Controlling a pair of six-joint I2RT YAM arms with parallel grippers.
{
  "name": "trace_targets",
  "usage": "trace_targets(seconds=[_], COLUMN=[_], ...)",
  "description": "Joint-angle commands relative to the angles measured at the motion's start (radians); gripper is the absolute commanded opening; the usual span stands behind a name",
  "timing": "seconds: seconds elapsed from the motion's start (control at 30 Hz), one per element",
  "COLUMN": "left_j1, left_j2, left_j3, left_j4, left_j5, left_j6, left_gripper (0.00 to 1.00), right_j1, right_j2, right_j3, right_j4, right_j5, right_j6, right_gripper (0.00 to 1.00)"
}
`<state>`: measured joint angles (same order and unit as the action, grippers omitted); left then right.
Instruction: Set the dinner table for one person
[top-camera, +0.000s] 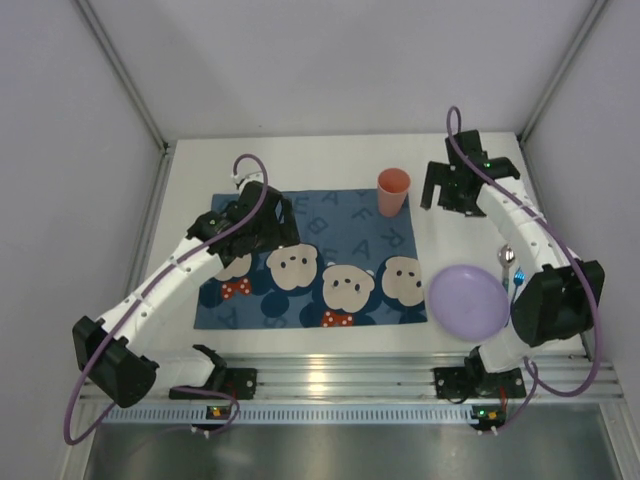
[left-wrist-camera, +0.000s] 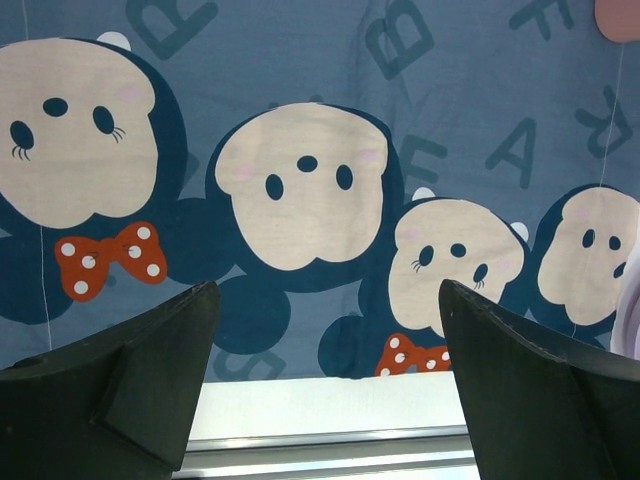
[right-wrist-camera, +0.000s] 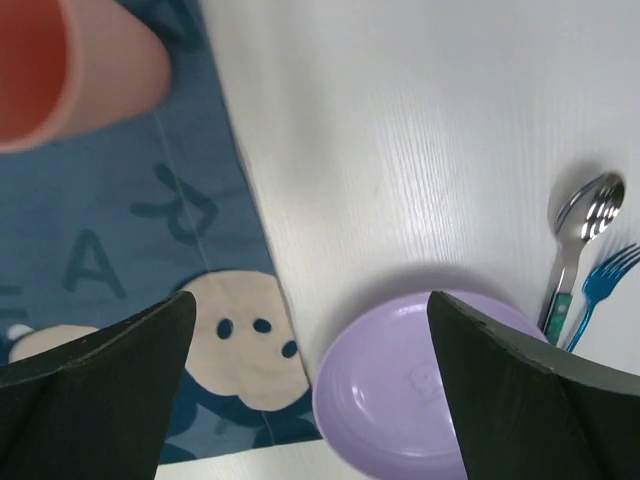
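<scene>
The white dinner table (top-camera: 330, 160) carries a dark blue mouse-face mat (top-camera: 345, 235). A pink cup (top-camera: 392, 191) stands upright on the mat's far right corner. A lilac plate (top-camera: 468, 300) lies on the table right of the mat, also in the right wrist view (right-wrist-camera: 420, 390). A metal spoon (right-wrist-camera: 578, 240) and a blue fork (right-wrist-camera: 598, 290) lie right of the plate. My left gripper (left-wrist-camera: 330, 380) is open and empty above the mat's left part. My right gripper (right-wrist-camera: 310, 390) is open and empty, high above the table right of the cup (right-wrist-camera: 70, 60).
Grey walls close in the table on the left, right and far sides. An aluminium rail (top-camera: 340, 375) with both arm bases runs along the near edge. The mat (left-wrist-camera: 330, 100) fills most of the left wrist view, the table's near strip (left-wrist-camera: 320, 405) below it.
</scene>
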<state>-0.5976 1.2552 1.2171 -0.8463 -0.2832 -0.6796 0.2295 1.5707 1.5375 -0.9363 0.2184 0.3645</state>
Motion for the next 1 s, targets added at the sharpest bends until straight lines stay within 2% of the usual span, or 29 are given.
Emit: trace_targets(seconds=[0.0, 0.13, 0.33, 0.57, 0.73, 0.77, 0.83, 0.93, 0.97], left_j1=[0.007, 0.010, 0.016, 0.022, 0.025, 0.025, 0.027, 0.025, 0.025], left_j2=[0.010, -0.002, -0.042, -0.077, -0.080, -0.079, -0.079, -0.074, -0.073], left_j3=[0.018, 0.012, -0.030, -0.053, -0.054, -0.056, -0.056, -0.047, -0.045], left_j4=[0.055, 0.052, 0.047, 0.035, 0.024, 0.024, 0.023, 0.010, 0.000], left_j5=[0.024, 0.027, 0.024, 0.022, 0.021, 0.022, 0.029, 0.030, 0.029], left_j6=[0.022, 0.025, 0.020, 0.011, 0.008, 0.002, -0.001, -0.006, -0.008], left_gripper=[0.96, 0.96, 0.96, 0.96, 0.96, 0.96, 0.96, 0.96, 0.96], right_j1=[-0.025, -0.033, -0.050, -0.052, -0.052, -0.052, -0.052, -0.053, -0.052], right_j2=[-0.001, 0.006, 0.026, 0.097, 0.117, 0.118, 0.117, 0.117, 0.120], right_j3=[-0.177, -0.322, -0.408, -0.454, -0.485, -0.487, -0.494, -0.499, -0.499], right_j4=[0.023, 0.047, 0.083, 0.135, 0.163, 0.165, 0.172, 0.182, 0.183], right_j5=[-0.050, -0.076, -0.102, -0.111, -0.106, -0.103, -0.106, -0.112, -0.116], right_j6=[0.048, 0.063, 0.073, 0.060, 0.045, 0.042, 0.036, 0.031, 0.030], right_gripper=[1.00, 1.00, 0.97, 0.71, 0.57, 0.51, 0.45, 0.30, 0.22])
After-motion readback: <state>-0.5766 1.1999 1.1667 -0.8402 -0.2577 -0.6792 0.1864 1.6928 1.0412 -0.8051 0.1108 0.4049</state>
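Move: The purple plate's middle lies about 17 cm back, 6 cm to the right and 19 cm below the empty right hand; its far-left rim is closer, some 10 cm back. The spoon lies about 13 cm back and 14 cm right, the fork 17 cm back and 16 cm right, the cup 6 cm ahead and 11 cm left. From the left hand the plate is about 43 cm right, 9 cm back and 19 cm below. Down and back goes the right hand, fast at first and then easing, about 18 cm down and 10 cm back onto the plate's far-left rim, while the wrist tips the fingers some 30 degrees to point almost straight down. Wide open on the way, they begin to close near the rim and end nearly shut with it between their tips. ##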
